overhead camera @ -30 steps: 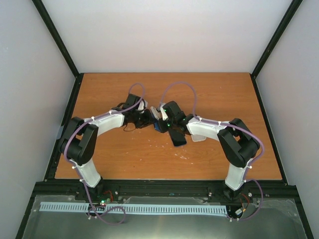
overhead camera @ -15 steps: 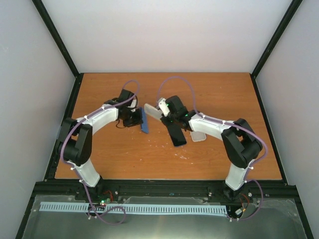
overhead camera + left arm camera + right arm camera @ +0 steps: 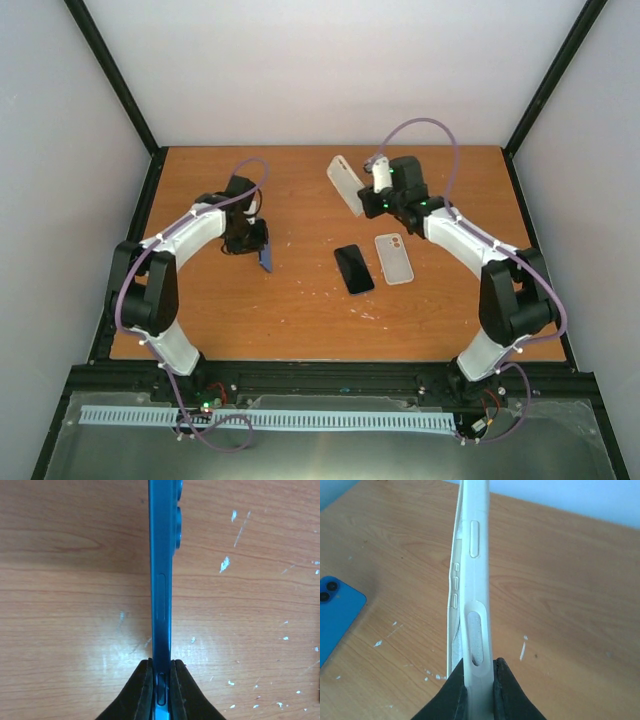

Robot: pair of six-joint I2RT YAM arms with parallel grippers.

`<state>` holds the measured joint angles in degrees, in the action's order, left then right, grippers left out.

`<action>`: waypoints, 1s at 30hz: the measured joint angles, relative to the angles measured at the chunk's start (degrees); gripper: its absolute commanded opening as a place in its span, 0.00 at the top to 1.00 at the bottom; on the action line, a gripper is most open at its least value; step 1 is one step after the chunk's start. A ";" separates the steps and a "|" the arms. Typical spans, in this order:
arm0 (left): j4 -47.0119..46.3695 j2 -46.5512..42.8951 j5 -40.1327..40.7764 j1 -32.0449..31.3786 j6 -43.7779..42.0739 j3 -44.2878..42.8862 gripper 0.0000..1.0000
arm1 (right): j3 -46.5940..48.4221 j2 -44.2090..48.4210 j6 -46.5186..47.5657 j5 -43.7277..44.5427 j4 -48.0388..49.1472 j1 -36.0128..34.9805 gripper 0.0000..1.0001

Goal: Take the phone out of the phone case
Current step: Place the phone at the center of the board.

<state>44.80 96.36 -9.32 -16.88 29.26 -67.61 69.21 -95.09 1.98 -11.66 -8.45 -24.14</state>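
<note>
The blue phone [image 3: 266,259] is out of its case. My left gripper [image 3: 255,243] is shut on its lower end and holds it edge-on just above the table at the left. In the left wrist view the phone [image 3: 161,580] runs straight up from the jaws of the left gripper [image 3: 161,662]. The pale translucent phone case [image 3: 344,184] is empty. My right gripper [image 3: 368,198] is shut on one end and holds it raised at the back right. The case [image 3: 475,580] is edge-on in the right gripper [image 3: 479,662]. The phone's back [image 3: 335,610] shows at that view's left edge.
A black phone [image 3: 353,268] lies flat, screen up, near the middle of the wooden table [image 3: 300,320]. A pale phone-shaped piece with a camera cut-out [image 3: 393,258] lies just right of it. White walls and black frame posts close in the table on three sides.
The two grippers were together at the table's middle. The left one has pulled left with the blue phone, and the right one has lifted the empty case to the back right.
</note>
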 measured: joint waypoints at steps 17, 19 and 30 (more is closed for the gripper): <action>15.56 1.11 13.18 -9.40 -2.86 -12.31 1.00 | -11.30 15.28 2.64 -15.15 -17.18 32.39 0.97; 16.57 2.93 14.60 -11.74 -2.12 -12.76 1.00 | -11.30 15.28 4.42 -16.55 -19.47 35.39 0.97; 19.87 12.66 17.31 -19.63 3.28 -16.94 0.95 | -12.68 16.46 15.06 -20.96 -26.95 45.07 0.97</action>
<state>64.66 109.01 7.99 -36.51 32.53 -84.55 56.53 -78.63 17.04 -32.62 -35.40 20.93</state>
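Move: At the board's centre, just left of the black-screened phone, is the open spot for the blue phone in the left hand: about 15 cm right, 2 cm back and 7 cm down. The black-screened phone lies some 25 cm right of the left hand and 2 cm back, the empty case 37 cm right and 1 cm ahead. From the right hand, holding the removed case, bare board is about 19 cm right, 8 cm back; the empty case 8 cm right, 7 cm back; both 18 cm below. Keeping its pinch on the blue phone, the left hand lifts about 5 cm, then swings right and back towards the board's centre while sinking again, its fingers rolling some 20 degrees to point nearly straight down. The right hand sweeps the removed case about 26 cm to the right past the empty case, drawing back some 9 cm, dipping slightly and turning clockwise. ##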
